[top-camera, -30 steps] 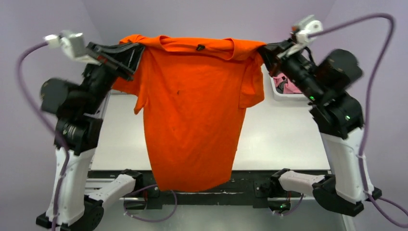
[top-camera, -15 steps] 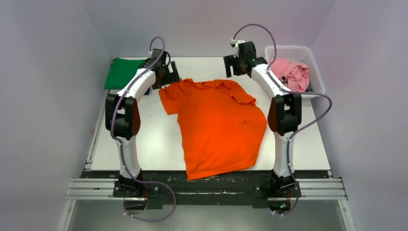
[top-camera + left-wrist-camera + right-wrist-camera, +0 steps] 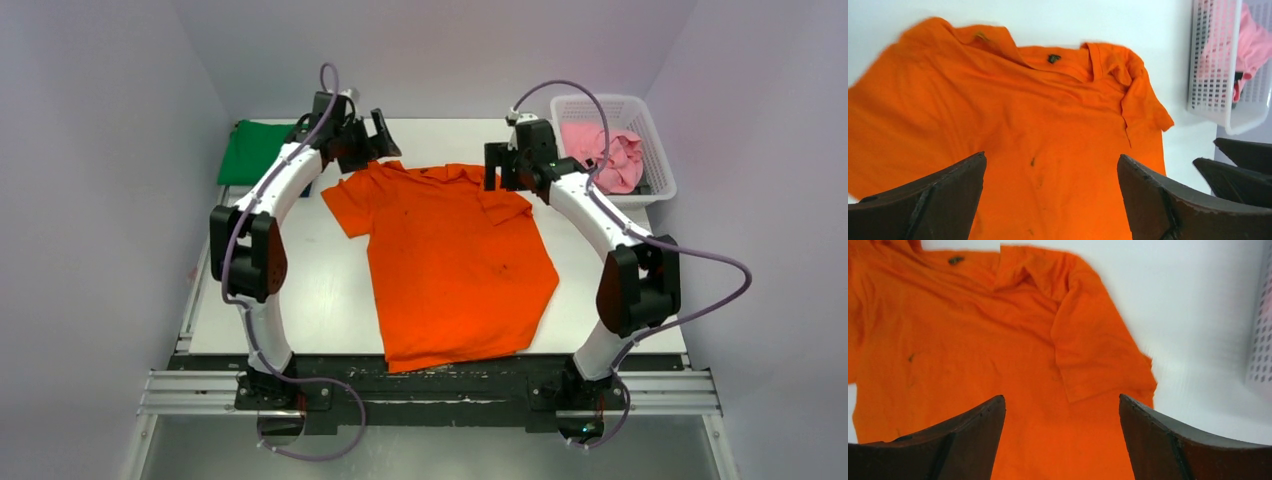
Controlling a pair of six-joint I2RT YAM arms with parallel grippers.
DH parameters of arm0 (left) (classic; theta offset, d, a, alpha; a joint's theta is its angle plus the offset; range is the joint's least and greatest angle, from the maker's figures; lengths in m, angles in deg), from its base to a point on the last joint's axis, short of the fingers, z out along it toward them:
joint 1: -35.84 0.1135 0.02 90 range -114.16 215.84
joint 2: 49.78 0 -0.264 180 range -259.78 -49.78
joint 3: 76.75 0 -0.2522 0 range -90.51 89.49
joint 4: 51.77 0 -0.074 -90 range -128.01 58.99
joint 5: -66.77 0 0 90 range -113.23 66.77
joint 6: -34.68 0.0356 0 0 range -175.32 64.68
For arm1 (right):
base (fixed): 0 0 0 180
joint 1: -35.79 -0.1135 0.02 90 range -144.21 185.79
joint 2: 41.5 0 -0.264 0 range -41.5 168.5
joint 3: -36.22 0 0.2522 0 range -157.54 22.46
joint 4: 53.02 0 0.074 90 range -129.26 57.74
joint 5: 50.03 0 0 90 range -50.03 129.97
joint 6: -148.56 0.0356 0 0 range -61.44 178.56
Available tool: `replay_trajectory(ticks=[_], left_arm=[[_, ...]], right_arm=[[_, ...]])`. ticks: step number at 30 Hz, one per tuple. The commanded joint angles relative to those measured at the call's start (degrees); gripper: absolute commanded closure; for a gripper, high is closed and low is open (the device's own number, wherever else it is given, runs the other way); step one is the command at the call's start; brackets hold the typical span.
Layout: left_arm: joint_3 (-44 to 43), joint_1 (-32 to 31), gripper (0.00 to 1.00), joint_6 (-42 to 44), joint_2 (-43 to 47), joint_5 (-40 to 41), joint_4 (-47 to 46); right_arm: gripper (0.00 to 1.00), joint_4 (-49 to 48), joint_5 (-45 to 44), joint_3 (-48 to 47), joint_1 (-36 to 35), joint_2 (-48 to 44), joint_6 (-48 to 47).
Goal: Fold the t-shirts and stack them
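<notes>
The orange t-shirt (image 3: 450,260) lies spread face up on the white table, collar at the far side and hem at the near edge. Its right sleeve (image 3: 1093,345) is creased inward. My left gripper (image 3: 368,145) hovers just beyond the left shoulder, open and empty; in its wrist view the gripper (image 3: 1051,156) frames the orange t-shirt (image 3: 1023,110). By the right shoulder my right gripper (image 3: 505,172) is open too, and in its wrist view this gripper (image 3: 1061,397) holds nothing. A green t-shirt (image 3: 250,152) lies folded at the far left. A pink t-shirt (image 3: 605,155) is crumpled in the basket.
The white lattice basket (image 3: 610,100) stands at the far right corner, close to my right arm, and the basket (image 3: 1208,65) also shows in the left wrist view. Purple walls close in on the table's left, right and far sides.
A second ago both grippers held the orange t-shirt up by its shoulders. It now lies flat on the table, and both grippers have opened, let go and drawn slightly away.
</notes>
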Motion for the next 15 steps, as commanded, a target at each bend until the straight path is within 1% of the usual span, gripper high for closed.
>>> replay_trajectory(ticks=[1,5,7,8,9,12,15], left_arm=[[-0.3,-1.7,0.00,-3.5,-7.4,-11.7,-3.4],[-1.3,-2.1,0.00,-4.1,-11.1,-11.4,-2.1],[-2.3,-2.1,0.00,-3.1,-12.5,-9.1,1.0],[-2.4,-2.1,0.00,-2.9,-12.9,-8.4,2.2],[-2.2,-2.0,0.00,-2.8,-13.3,-7.8,3.3],[0.9,-2.3,0.00,-3.8,-13.4,-6.8,5.1],[4.0,-2.8,0.00,-5.4,-13.0,-2.1,12.0]], right_arm=[[0.20,-1.1,2.7,9.0,-2.7,0.3,3.9],[0.20,3.7,1.1,11.3,-6.2,2.3,4.9],[0.20,4.1,0.9,13.2,-6.8,3.1,6.7],[0.20,3.7,2.7,14.0,-6.7,3.9,8.0],[0.20,3.8,2.6,14.4,-6.7,5.0,9.0],[0.20,5.5,-0.5,11.7,-6.4,9.8,10.4],[0.20,7.3,-2.5,5.0,-4.6,15.9,10.8]])
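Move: The spread orange t-shirt lies below both open hands; its middle is about 20 cm back, 18 cm right and 18 cm below the left hand, and from the right hand about 17 cm back, 10 cm left and 16 cm below. Its collar is some 13 cm right and 1 cm ahead of the left hand, the green stack about 23 cm left and 6 cm ahead of that hand. The basket is roughly 26 cm right and 10 cm ahead of the right hand. The right fingertips come down onto the shirt's right upper chest and wrinkle it, the hand having sunk some 15 cm while drawing back about 10 and drifting slightly left, with a small forward return at the end. The left hand sinks about 13 cm towards the left chest, edging back and right. Both tip 20 to 25 degrees steeper, fingers staying open. ##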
